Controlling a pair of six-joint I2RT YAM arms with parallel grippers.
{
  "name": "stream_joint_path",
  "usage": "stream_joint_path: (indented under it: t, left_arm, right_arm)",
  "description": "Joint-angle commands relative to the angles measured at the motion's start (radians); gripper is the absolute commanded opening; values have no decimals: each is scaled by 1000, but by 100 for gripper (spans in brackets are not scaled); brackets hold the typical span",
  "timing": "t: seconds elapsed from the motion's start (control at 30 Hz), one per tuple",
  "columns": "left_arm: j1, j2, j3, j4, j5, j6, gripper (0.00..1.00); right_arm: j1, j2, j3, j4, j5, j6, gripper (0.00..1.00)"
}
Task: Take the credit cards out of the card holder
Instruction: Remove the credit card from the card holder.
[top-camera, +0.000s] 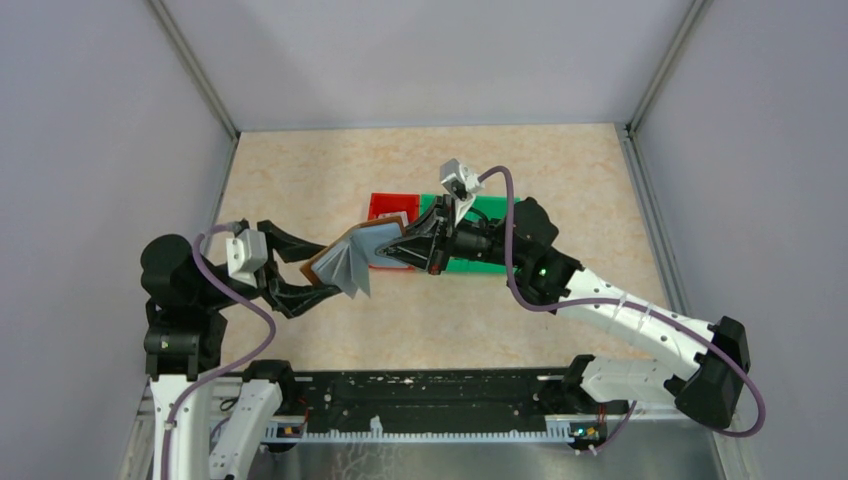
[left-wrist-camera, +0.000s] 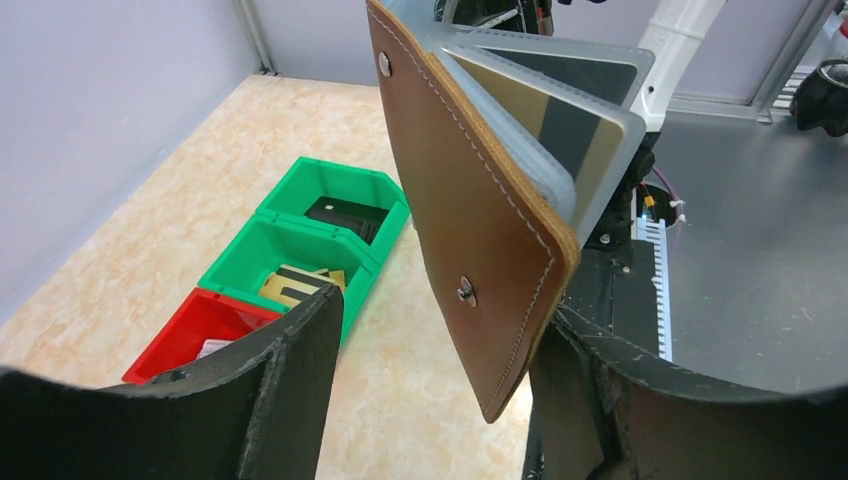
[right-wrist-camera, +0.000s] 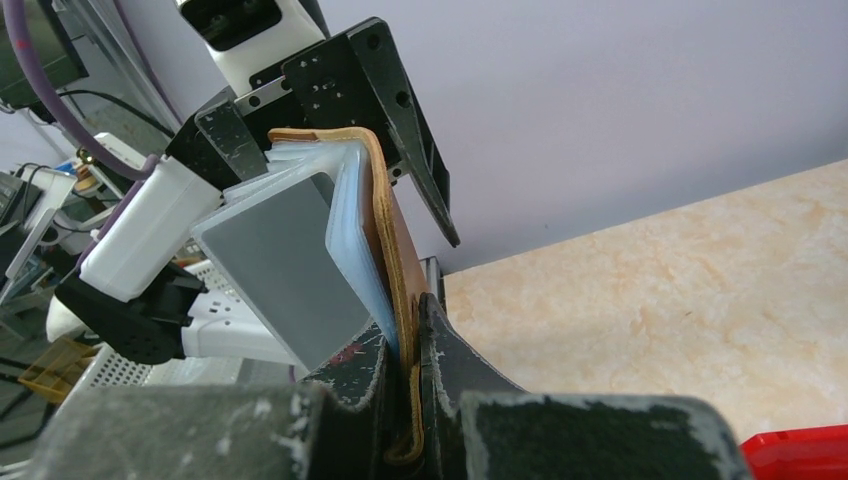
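Note:
The brown card holder (top-camera: 350, 262) hangs fanned open in the air over the table's middle. My right gripper (top-camera: 405, 248) is shut on its leather edge (right-wrist-camera: 385, 230), both fingers (right-wrist-camera: 450, 350) pressed against it. Credit cards sit in its pale pockets: a gold one with a dark stripe (left-wrist-camera: 600, 155) and a grey one (right-wrist-camera: 285, 265). My left gripper (left-wrist-camera: 440, 400) is open, and the holder's lower corner (left-wrist-camera: 500, 390) dips between its fingers (left-wrist-camera: 290, 380), close to the right one. In the top view the left gripper (top-camera: 328, 270) straddles the holder's left side.
Two joined green bins (left-wrist-camera: 300, 225) and a red bin (left-wrist-camera: 215, 305) stand on the table behind the holder. One green bin holds gold striped cards (left-wrist-camera: 295, 285), the other a dark card (left-wrist-camera: 345, 212). The side walls are near. The black base rail (top-camera: 430, 395) runs along the near edge.

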Motion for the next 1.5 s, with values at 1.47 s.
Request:
stream_joint_path:
  t: [1.47]
  left_arm:
    - [-7,-80,-153,321,-45,-575,99]
  right_arm:
    - [-18,13,18,98,-1,53,0]
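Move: The card holder hangs open from the right gripper. Its middle lies about 5 cm to the left hand's right, some 2 cm farther out and roughly level, so its free left end reaches in between the left fingers. Far below, about 35 cm down, the red tray is some 25 cm ahead and 8 cm to the right of the left hand, and the green tray is equally far out but 24 cm right. From the right hand, the holder's middle is about 6 cm left, level ahead. The right gripper keeps its pinch on the holder's right side, staying almost in place. Around the free end, the left hand dips back and down about 2 cm, comes back up, then eases forward, ending nearly where it began; meanwhile its fingers spread from about two-thirds to fully open and the wrist rolls some 15 degrees, forward finger down, tips tilting up. No left-finger contact can be made out. ##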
